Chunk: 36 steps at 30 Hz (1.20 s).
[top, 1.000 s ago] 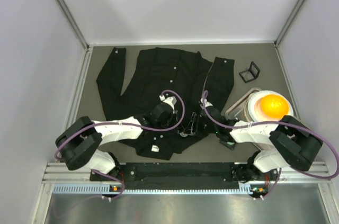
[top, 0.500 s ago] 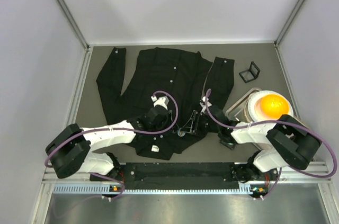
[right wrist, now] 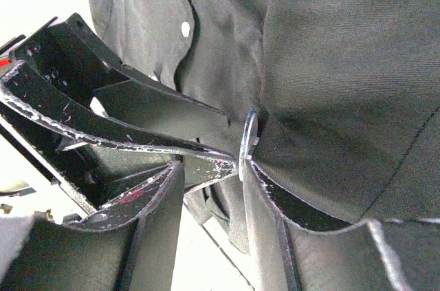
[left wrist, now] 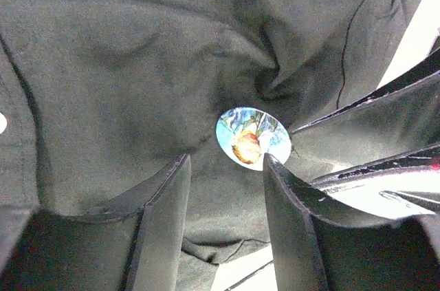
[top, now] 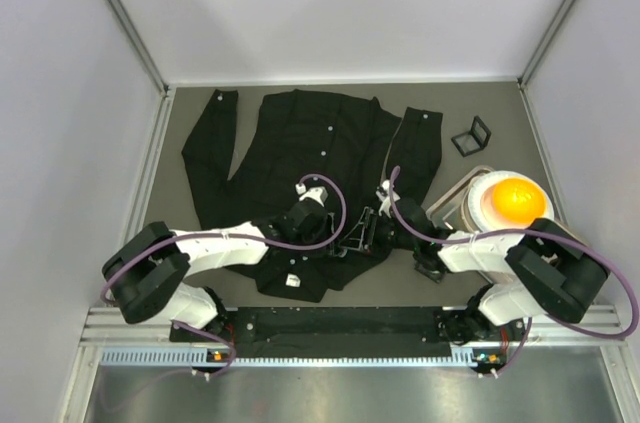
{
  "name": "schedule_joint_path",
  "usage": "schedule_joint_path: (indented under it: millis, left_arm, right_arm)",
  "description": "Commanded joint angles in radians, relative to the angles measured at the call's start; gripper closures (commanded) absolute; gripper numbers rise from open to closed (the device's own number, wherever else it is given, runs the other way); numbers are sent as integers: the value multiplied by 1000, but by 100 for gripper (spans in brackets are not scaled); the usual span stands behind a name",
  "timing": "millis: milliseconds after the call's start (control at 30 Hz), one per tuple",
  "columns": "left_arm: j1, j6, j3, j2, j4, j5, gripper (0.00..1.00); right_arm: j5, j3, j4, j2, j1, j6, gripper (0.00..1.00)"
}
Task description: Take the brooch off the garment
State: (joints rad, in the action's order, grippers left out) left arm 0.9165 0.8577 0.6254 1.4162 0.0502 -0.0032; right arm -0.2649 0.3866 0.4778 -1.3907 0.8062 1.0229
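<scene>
The garment (top: 300, 158), a black button-up shirt, lies spread on the table. The brooch (left wrist: 253, 137) is a round pin with a blue and orange picture, pinned on puckered cloth near the shirt's lower right edge. In the right wrist view the brooch (right wrist: 246, 143) shows edge-on. My left gripper (left wrist: 225, 160) is open, its fingers resting on the cloth just short of the brooch, and the right fingertip (left wrist: 271, 164) is at the brooch's rim. My right gripper (right wrist: 213, 166) is open too; one finger (right wrist: 256, 174) lies against the cloth behind the brooch. Both grippers meet at the shirt's edge (top: 352, 238).
An orange dome in a white bowl (top: 510, 201) sits on a metal tray at the right. A small black open box (top: 470, 137) lies at the back right. A white tag (top: 292, 281) marks the shirt's hem. Walls enclose the table on three sides.
My left gripper's jaws have spread wider and its wrist shifted slightly left and back again. The right arm has stayed in place.
</scene>
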Motion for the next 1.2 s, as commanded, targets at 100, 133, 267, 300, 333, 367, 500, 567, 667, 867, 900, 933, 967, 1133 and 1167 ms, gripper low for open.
schedule_joint_path:
  millis: [100,133,267,300,333,367,500,567,667,867,900,933,967,1133,1167]
  left_arm:
    - [30,26,54,-8,-41,16,53]
    - [30,36,53,-11,-35,12,54]
    - [35,131,-4,-78,-41,-37,56]
    - [36,147,-45,-132,-41,-61,55]
    - [35,159,-65,-161,-42,-73,55]
    - [36,187,-84,-190,-35,-92,54]
    - [35,218,-134,-328,40,-149,52]
    - [36,237,-133,-348,89,-162,50]
    - [35,245,-132,-362,102,-164,50]
    - [35,179,-87,-313,45,-152,54]
    - [35,169,-63,-291,46,-141,55]
    - [35,158,-49,-277,53,-136,56]
    - [35,135,-35,-263,51,-127,58]
    - [35,46,49,-149,62,-35,70]
    - [33,12,59,-114,63,-26,70]
  right_arm:
    - [-45,-8,128,-5,-6,23,62]
    - [-49,-11,139,-7,-4,23,62]
    - [-57,-17,168,-14,-4,29,63]
    - [-57,-11,168,-17,-4,28,63]
    - [-62,-6,168,-24,-4,25,63]
    - [-68,-3,168,-27,-4,22,63]
    - [-85,23,154,-65,4,2,64]
    - [-91,29,151,-77,10,-9,64]
    - [-96,29,176,-87,16,-10,64]
    - [-73,58,153,-67,16,-43,61]
    - [-66,79,141,-71,16,-61,61]
    - [-62,90,113,-74,16,-69,61]
    - [-59,103,101,-82,16,-78,61]
    - [-19,159,2,-65,16,-135,60]
    - [-14,164,-36,-54,16,-139,60]
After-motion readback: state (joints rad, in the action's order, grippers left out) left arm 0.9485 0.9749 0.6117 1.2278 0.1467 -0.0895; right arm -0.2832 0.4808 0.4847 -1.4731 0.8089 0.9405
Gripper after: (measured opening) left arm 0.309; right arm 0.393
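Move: The left hand is half open just beside the brooch, which is about 3 cm to its right, level with it fore and aft and 1 cm below; the white tag on the hem is roughly 9 cm left and 8 cm back of that hand. From the right hand, the same brooch is about 2 cm left, 1 cm ahead and 1 cm below, near its forward fingertip, and the black case holding the first badge is some 17 cm right and 5 cm back. The left hand comes free of the brooch's edge and rises about 4 cm, swinging some 3 cm left and slightly back with a small counter-clockwise turn before easing right again as its fingers narrow without gripping anything. The right hand keeps its half-open fingertips at the brooch's rim and back and works low, drifting about 2 cm left, first edging back and then nudging forward some 2 cm at the end. ##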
